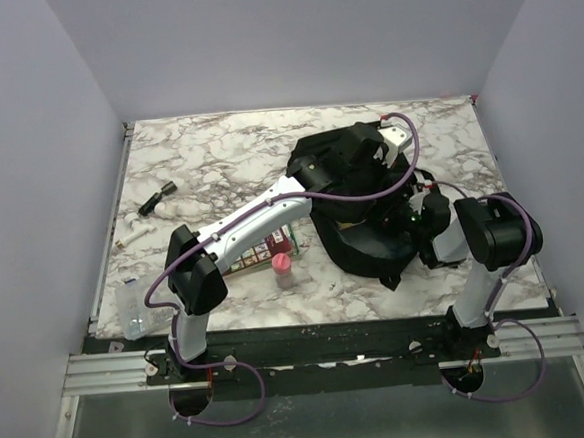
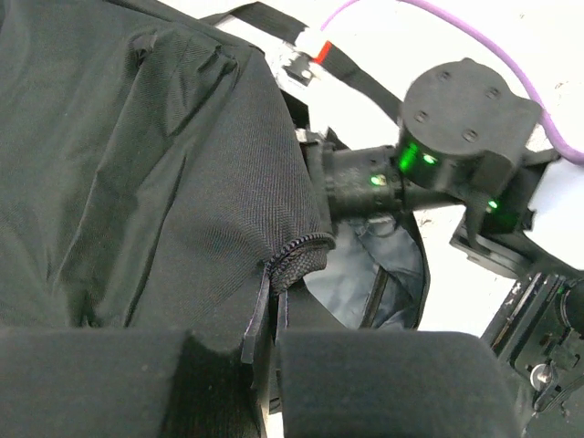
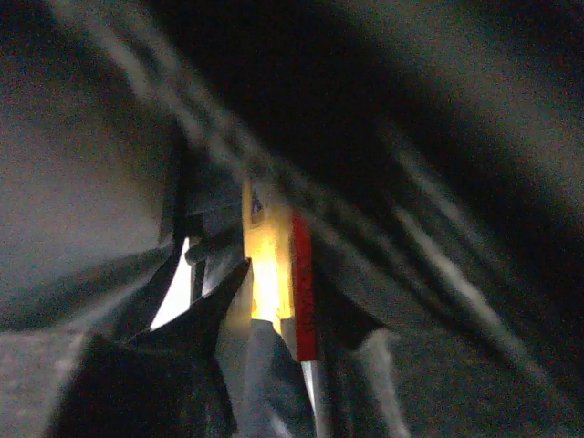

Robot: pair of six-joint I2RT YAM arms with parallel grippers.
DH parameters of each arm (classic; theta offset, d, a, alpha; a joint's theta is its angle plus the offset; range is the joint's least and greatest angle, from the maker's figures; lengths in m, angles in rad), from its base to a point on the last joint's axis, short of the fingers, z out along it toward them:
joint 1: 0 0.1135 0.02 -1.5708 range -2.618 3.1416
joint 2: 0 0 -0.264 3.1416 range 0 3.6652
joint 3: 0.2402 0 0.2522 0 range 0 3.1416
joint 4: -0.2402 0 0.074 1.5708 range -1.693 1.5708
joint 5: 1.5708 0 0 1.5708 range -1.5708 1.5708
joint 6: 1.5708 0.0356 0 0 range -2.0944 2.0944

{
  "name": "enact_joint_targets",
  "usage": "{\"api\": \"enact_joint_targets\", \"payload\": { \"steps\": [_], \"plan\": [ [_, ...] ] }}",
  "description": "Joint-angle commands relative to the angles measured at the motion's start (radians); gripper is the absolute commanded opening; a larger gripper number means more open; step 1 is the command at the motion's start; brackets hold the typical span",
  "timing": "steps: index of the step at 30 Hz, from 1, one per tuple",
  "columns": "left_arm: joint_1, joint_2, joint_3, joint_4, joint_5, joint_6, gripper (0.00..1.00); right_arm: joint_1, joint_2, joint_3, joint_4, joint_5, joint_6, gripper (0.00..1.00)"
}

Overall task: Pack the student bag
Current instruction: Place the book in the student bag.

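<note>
The student bag (image 1: 359,239), a soft black backpack, lies right of the table's middle. My left gripper (image 1: 377,171) is over its far side. In the left wrist view my left gripper (image 2: 274,345) is shut on the bag's zip edge (image 2: 297,257) and holds the opening with its grey lining (image 2: 370,274) apart. My right arm's wrist (image 1: 427,215) reaches into that opening, fingers hidden; it also shows in the left wrist view (image 2: 461,128). Inside the dark bag, my right gripper (image 3: 274,388) is opening with a flat yellow and red item (image 3: 278,274) upright between its fingers.
Under my left arm lie a dark red box (image 1: 269,249) and a pink-capped bottle (image 1: 284,270). A clear plastic container (image 1: 133,305) sits at the near left edge. A small black item (image 1: 160,196) and a small white item (image 1: 132,231) lie at the far left.
</note>
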State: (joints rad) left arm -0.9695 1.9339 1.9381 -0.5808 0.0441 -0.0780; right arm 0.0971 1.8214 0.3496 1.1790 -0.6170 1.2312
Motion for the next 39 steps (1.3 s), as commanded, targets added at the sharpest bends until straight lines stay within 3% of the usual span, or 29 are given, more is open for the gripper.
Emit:
{"api": "enact_joint_targets", "payload": {
  "steps": [1,5,12,15,21,25,30,34,39],
  "plan": [
    [0.000,-0.061,-0.022,0.036,0.044,0.023,0.00,0.000,0.045,0.145,-0.153,-0.009,-0.062,0.39],
    [0.000,-0.053,-0.031,0.038,0.057,-0.002,0.00,-0.005,-0.053,0.141,-0.278,0.147,-0.079,0.58],
    [0.000,-0.044,-0.037,0.056,0.079,-0.040,0.00,-0.004,-0.237,0.008,-0.363,0.266,-0.032,0.66],
    [0.000,-0.051,-0.048,0.062,0.086,-0.047,0.00,-0.004,-0.296,0.041,-0.501,0.332,-0.058,0.74],
    [0.000,-0.068,-0.076,0.076,0.091,-0.057,0.00,0.028,-0.212,0.178,-0.588,0.390,-0.011,0.78],
    [0.000,-0.082,-0.093,0.077,0.082,-0.056,0.00,0.029,-0.287,0.189,-0.739,0.422,-0.055,0.79],
    [0.000,-0.089,-0.107,0.077,0.062,-0.030,0.00,0.027,-0.393,0.172,-0.948,0.470,-0.217,0.89],
    [0.000,-0.089,-0.101,0.073,0.059,-0.032,0.00,0.027,-0.515,0.156,-1.047,0.537,-0.345,0.89],
    [0.000,-0.078,-0.090,0.071,0.073,-0.042,0.00,0.027,-0.619,0.193,-1.175,0.511,-0.425,0.87]
  ]
}}
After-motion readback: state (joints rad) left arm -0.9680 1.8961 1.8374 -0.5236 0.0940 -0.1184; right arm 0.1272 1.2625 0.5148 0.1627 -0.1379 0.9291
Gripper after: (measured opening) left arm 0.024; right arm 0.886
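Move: I already have my right hand in the bag's mouth, and the yellow book stands inside, about 10 cm to its left, some 3 cm ahead and roughly level. The bag's near corner is about 14 cm back and 2 cm left of that hand; the pink-capped bottle stands some 27 cm left and 10 cm back. From my left hand, which grips the bag's rim, the book lies some 8 cm left, 4 cm ahead and 15 cm below. With my right hand I push forward about 4 cm inside the bag, ease back while shifting right, reach forward again, then draw back and right towards the opening, rising a little. I end some 7 cm right of the start, fingers spread from nearly shut to wide, wrist rolled about 30 degrees with its left side dropping. My left hand keeps its pinch on the rim, sinking slightly. ##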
